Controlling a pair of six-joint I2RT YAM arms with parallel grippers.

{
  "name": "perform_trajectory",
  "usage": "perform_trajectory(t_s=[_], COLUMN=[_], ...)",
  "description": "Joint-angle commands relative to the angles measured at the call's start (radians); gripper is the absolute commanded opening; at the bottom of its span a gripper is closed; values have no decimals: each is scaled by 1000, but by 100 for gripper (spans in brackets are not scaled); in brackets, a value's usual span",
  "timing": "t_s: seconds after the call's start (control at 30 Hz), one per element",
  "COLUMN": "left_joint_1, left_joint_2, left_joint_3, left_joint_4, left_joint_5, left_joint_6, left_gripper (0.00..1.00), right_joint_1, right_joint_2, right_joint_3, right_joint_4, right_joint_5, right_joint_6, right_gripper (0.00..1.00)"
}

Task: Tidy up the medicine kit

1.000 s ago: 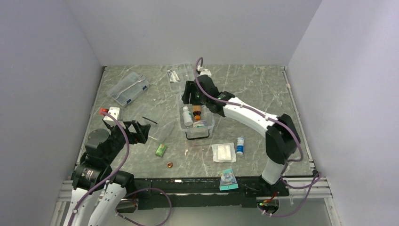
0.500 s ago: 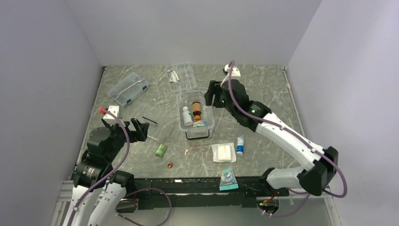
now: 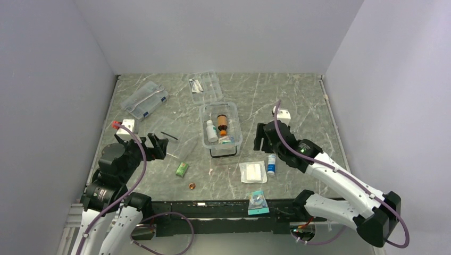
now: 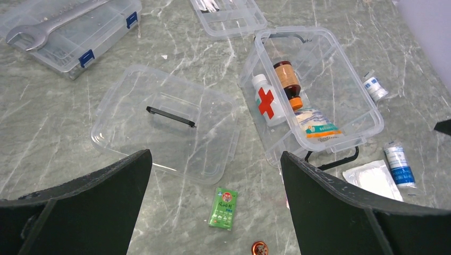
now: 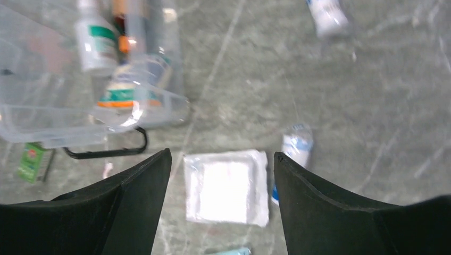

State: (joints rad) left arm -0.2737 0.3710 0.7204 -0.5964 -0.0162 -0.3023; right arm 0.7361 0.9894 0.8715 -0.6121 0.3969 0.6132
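Note:
The medicine kit [image 3: 237, 125] [image 4: 351, 69] is a clear tub standing open mid-table, seen too in the right wrist view [image 5: 32, 127]. In it lie a white bottle [image 3: 211, 131], a brown bottle [image 3: 222, 123] and a packet [image 3: 225, 140]. Its clear lid [image 4: 133, 133] with a dark handle [image 3: 169, 136] lies flat to the tub's left. My right gripper [image 3: 259, 138] [image 5: 222, 154] hangs open above a white gauze pad [image 3: 252, 171] [image 5: 227, 186] and a blue-white roll [image 3: 272, 163] [image 5: 295, 149]. My left gripper [image 3: 159, 146] [image 4: 215, 153] stands wide open above a green sachet [image 3: 182, 169] [image 4: 223, 207], holding nothing.
A small orange disc [image 3: 192, 186] and a teal packet [image 3: 257, 201] lie near the front edge. A flat clear case with blue latches [image 3: 144, 99] holds a wrench at back left. A small clear tray [image 3: 206, 85] sits behind the tub. Another small roll [image 5: 328, 16] lies right of the tub.
My right arm has drawn back from over the tub toward the near right and now hangs over the gauze pad, jaws a little wider. The left arm has stayed put.

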Motion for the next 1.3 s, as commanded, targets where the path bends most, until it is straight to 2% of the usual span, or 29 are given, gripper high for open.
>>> perform_trajectory(t_s=[0.0, 0.23, 0.7, 1.07, 1.27], left_joint_1=[1, 1, 1, 1, 1], left_joint_2=[19, 33, 40, 49, 43], left_joint_3=[17, 17, 19, 22, 20], left_joint_4=[12, 15, 12, 12, 11], left_joint_5=[-7, 7, 7, 7, 7], left_joint_6=[-6, -6, -7, -6, -8], left_gripper=[99, 99, 99, 99, 99], right_joint_1=[-4, -11, -184, -205, -204], right_joint_2=[-49, -34, 108, 134, 134], right_joint_3=[-61, -176, -285, -335, -357], right_joint_4=[-129, -98, 70, 143, 160], right_joint_5=[69, 45, -9, -68, -76], right_joint_6=[149, 257, 214, 201, 209], right_gripper=[73, 71, 62, 51, 40])
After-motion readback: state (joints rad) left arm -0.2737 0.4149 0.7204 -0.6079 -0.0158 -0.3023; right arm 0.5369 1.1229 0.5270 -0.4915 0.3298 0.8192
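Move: The blue-and-white roll lies about 3 cm back from the right hand, 6 cm to its right and 16 cm below; from the left hand it is some 43 cm to the right, level with it fore and aft, and 23 cm down. Just left of the roll is the gauze pad, about 7 cm back and 1 cm left of the right hand. The small white tube is roughly 13 cm ahead and 7 cm right of that hand; the clear box is some 10 cm ahead and 14 cm left. The blue-and-white roll is straddled by the right fingers, which come down about 15 cm while the hand goes some 6 cm right and a little back, quick at first and slowing over the table. The wrist tips down and turns clockwise, each by about 20 degrees; the fingers narrow from wide to under half open, their tips arriving close against both sides of the roll. ##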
